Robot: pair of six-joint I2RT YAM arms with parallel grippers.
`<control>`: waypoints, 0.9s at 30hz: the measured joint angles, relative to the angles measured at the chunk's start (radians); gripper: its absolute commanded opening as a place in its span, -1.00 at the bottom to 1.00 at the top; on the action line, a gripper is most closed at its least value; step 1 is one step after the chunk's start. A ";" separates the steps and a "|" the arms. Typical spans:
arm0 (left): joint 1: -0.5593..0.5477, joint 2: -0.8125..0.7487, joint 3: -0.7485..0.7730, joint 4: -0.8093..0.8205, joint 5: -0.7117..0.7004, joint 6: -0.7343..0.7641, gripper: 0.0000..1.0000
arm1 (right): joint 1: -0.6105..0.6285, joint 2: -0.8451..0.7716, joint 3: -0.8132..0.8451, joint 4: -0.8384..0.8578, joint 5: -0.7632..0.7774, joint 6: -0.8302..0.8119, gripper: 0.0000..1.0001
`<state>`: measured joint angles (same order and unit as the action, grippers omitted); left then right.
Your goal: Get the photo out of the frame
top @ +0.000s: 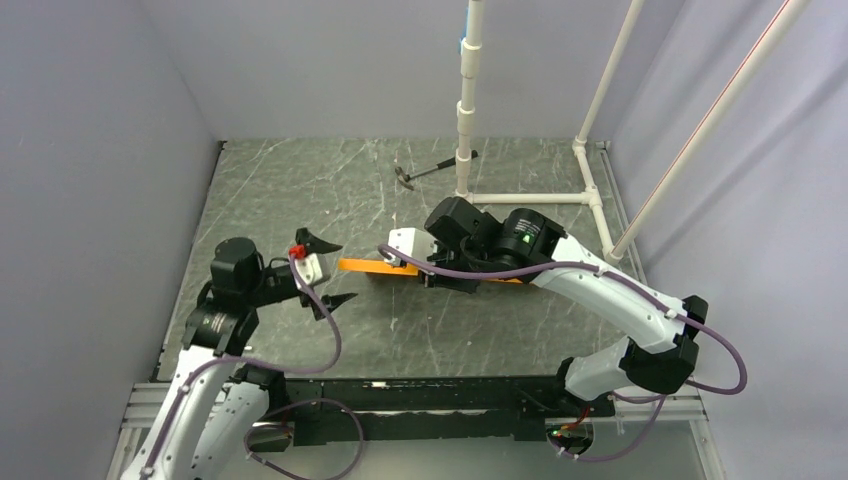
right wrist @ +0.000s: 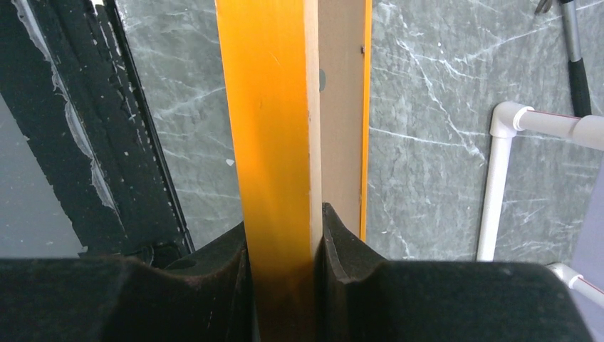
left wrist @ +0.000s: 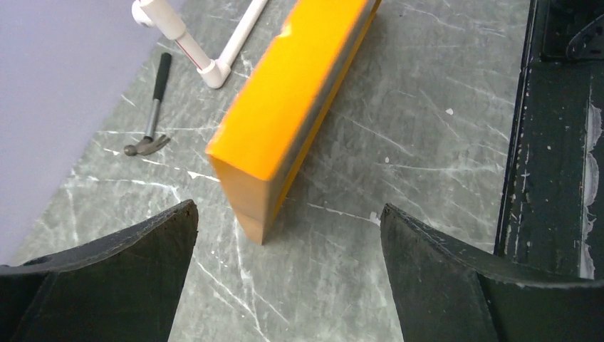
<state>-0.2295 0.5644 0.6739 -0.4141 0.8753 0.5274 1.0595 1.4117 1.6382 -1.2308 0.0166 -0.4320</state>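
The orange frame (top: 360,267) stands on its long edge on the table. My right gripper (top: 395,262) is shut on its top rail (right wrist: 267,107), one finger outside and one on the back side. The photo's plain brown board back (right wrist: 340,107) shows inside the frame; its picture side is hidden. My left gripper (top: 335,270) is open and empty at the frame's left end. In the left wrist view the frame's end corner (left wrist: 249,206) sits just ahead of the wide-apart fingertips (left wrist: 181,221), apart from both.
A small hammer (top: 420,172) lies at the back of the table, also in the left wrist view (left wrist: 149,107). A white PVC pipe stand (top: 465,120) rises at the back right. The black base rail (top: 430,395) runs along the near edge.
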 measured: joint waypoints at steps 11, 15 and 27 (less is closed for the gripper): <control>0.054 0.240 0.026 0.251 0.282 -0.078 0.88 | 0.000 -0.019 -0.007 -0.002 -0.018 -0.004 -1.00; 0.051 0.240 -0.012 0.364 0.365 -0.149 0.76 | 0.000 -0.016 -0.007 -0.002 -0.018 -0.002 -1.00; 0.045 0.288 -0.081 0.571 0.459 -0.317 0.07 | 0.000 0.000 0.005 -0.002 -0.009 0.013 -1.00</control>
<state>-0.1841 0.8528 0.5926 0.1566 1.3346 0.2108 1.0599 1.4120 1.6436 -1.2327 0.0074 -0.4194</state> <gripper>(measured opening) 0.595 0.283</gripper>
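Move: Just at the left fingertips is the upper left corner of the frame, which stands on edge: about 1 cm ahead of the left hand point, level with it left to right and in height. The hammer lies on the table some 21 cm ahead, 14 cm to the left hand's right and 25 cm below; the white pipe corner is about 15 cm ahead, 19 cm right and 24 cm below. From the right hand, which already pinches the top rim, that corner is roughly 12 cm left and 1 cm ahead. Sliding its open fingers astride the frame's upper left corner, the left hand goes about 4 cm right, after a short swing 2 cm forward and back again, and turns some 20 degrees clockwise so the fingers point along the frame. It closes them from wide open to a little over half, one on each side. The right hand stays in place and keeps its pinch on the top rim. ##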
